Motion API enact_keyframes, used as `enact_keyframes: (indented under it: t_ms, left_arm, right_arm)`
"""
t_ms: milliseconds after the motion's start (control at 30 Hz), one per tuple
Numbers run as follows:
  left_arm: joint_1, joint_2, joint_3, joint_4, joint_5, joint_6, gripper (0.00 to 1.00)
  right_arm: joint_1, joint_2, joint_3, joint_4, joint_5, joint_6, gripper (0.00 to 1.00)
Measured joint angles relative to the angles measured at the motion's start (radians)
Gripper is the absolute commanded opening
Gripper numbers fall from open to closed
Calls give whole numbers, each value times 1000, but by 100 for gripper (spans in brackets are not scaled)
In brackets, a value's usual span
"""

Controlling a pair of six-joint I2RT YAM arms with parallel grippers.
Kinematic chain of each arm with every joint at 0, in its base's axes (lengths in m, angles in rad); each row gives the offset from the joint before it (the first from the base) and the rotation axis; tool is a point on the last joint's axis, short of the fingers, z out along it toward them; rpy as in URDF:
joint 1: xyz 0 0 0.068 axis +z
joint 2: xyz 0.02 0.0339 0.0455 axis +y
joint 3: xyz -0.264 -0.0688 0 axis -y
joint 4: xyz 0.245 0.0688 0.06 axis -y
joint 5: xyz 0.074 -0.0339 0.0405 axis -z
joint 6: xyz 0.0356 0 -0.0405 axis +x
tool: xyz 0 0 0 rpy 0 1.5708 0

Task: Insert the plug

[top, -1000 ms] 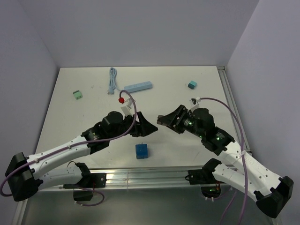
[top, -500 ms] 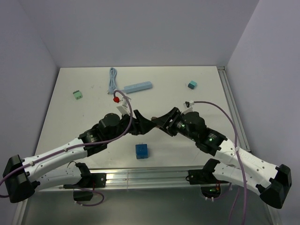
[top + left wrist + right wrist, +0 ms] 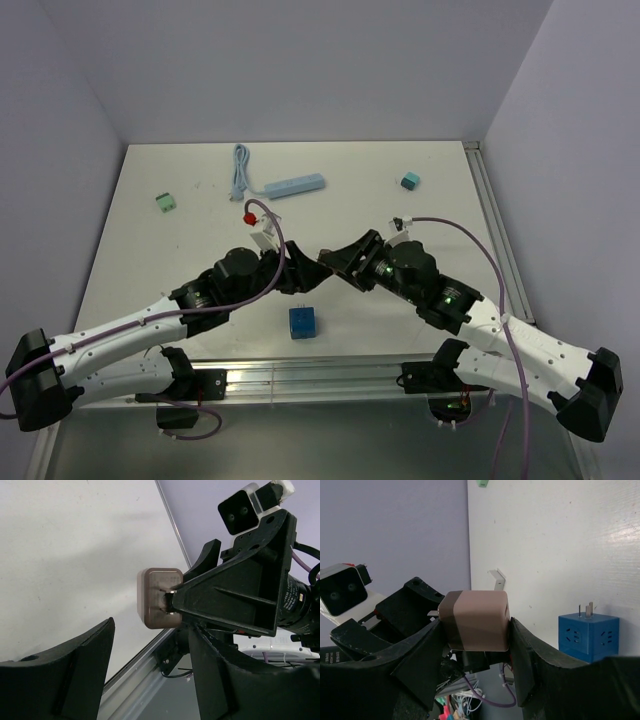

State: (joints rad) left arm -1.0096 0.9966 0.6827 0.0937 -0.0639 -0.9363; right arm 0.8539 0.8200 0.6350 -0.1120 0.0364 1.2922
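The plug (image 3: 476,619) is a brown cube with metal prongs, and my right gripper (image 3: 475,626) is shut on its two sides, holding it in the air above the table. The left wrist view shows the same plug (image 3: 156,597) just beyond my left gripper (image 3: 151,642), which is open with nothing between its fingers (image 3: 75,667). From above, the left gripper (image 3: 300,272) and the right gripper (image 3: 335,258) meet tip to tip over the middle of the table. The blue socket cube (image 3: 303,322) rests on the table just in front of them, its prongs up (image 3: 585,635).
At the back of the white table (image 3: 450,220) lie a light blue bar (image 3: 295,185) and a coiled light blue cable (image 3: 239,172). A green block (image 3: 166,202) sits far left, a teal block (image 3: 410,181) far right. A metal rail (image 3: 300,375) runs along the near edge.
The right gripper has moved toward the left one and they now meet at the table's middle. The left jaws have narrowed a little round the approach to the plug. The right grip is unchanged.
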Motion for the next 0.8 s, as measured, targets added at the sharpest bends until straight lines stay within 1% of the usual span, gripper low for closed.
enact_keyframes:
  t_ms: [200,233,300,333,400,433,500,533,567,600,633,667,733,767,800]
  left_arm:
    - [-3,3,0,6,-15,0,63]
    - [-3,3,0,4,-18,0,58]
    - [-3,3,0,0,-20,3,51]
    - [-5,3,0,-4,-20,6,45]
    - [-8,3,0,-10,-22,11,39]
    - [-8,3,0,-19,-23,14,34]
    - [-8,2,0,-22,-26,18,27]
    - [-8,1,0,-24,-25,20,21]
    - [-8,0,0,-24,-25,23,16]
    - [-8,-2,0,-26,-26,26,12]
    - [-8,-4,-1,-28,-26,26,0]
    - [-9,-7,-3,-28,-26,27,0]
    - [-10,-18,-8,-32,-24,30,0]
    - [-11,-23,-10,-32,-23,31,0]
    - [-12,-28,-11,-31,-19,33,0]
  right_arm:
    - [15,16,0,17,-5,-1,25]
    - [17,20,1,19,-2,-2,26]
    - [26,32,1,23,8,-4,26]
    - [31,38,1,23,10,-5,27]
    - [40,46,1,24,16,-8,28]
    - [45,47,1,25,17,-9,29]
    - [51,47,1,25,23,-16,33]
    - [52,47,1,24,24,-19,34]
    - [53,47,1,24,24,-24,36]
    - [53,47,1,24,24,-27,39]
    - [54,47,1,24,23,-31,41]
    - [55,46,1,24,21,-34,43]
    - [60,46,5,21,17,-45,55]
    - [61,46,10,15,15,-52,64]
    - [62,46,21,0,13,-59,75]
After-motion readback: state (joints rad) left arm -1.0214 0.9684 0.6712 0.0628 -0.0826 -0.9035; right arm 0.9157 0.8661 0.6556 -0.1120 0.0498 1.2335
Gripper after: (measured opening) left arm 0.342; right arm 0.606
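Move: The plug is held in the right fingertips, its middle about 1 cm ahead and 1 cm left of the right hand point and level with it. The left hand's open fingers wait some 3 cm to the right hand's left. From the left hand the plug lies roughly 1 cm ahead and 2 cm right, at its height; the blue box is some 4 cm back, 4 cm left and 20 cm below, and the power strip about 38 cm ahead, 7 cm left and 22 cm below. The left fingers close on the plug and pinch it from both sides while the left hand stays almost in place. The right hand feeds the plug in between them, going about 1.5 cm left, 1 cm back and slightly down, and only at the very end do its fingers begin to open off the plug. ##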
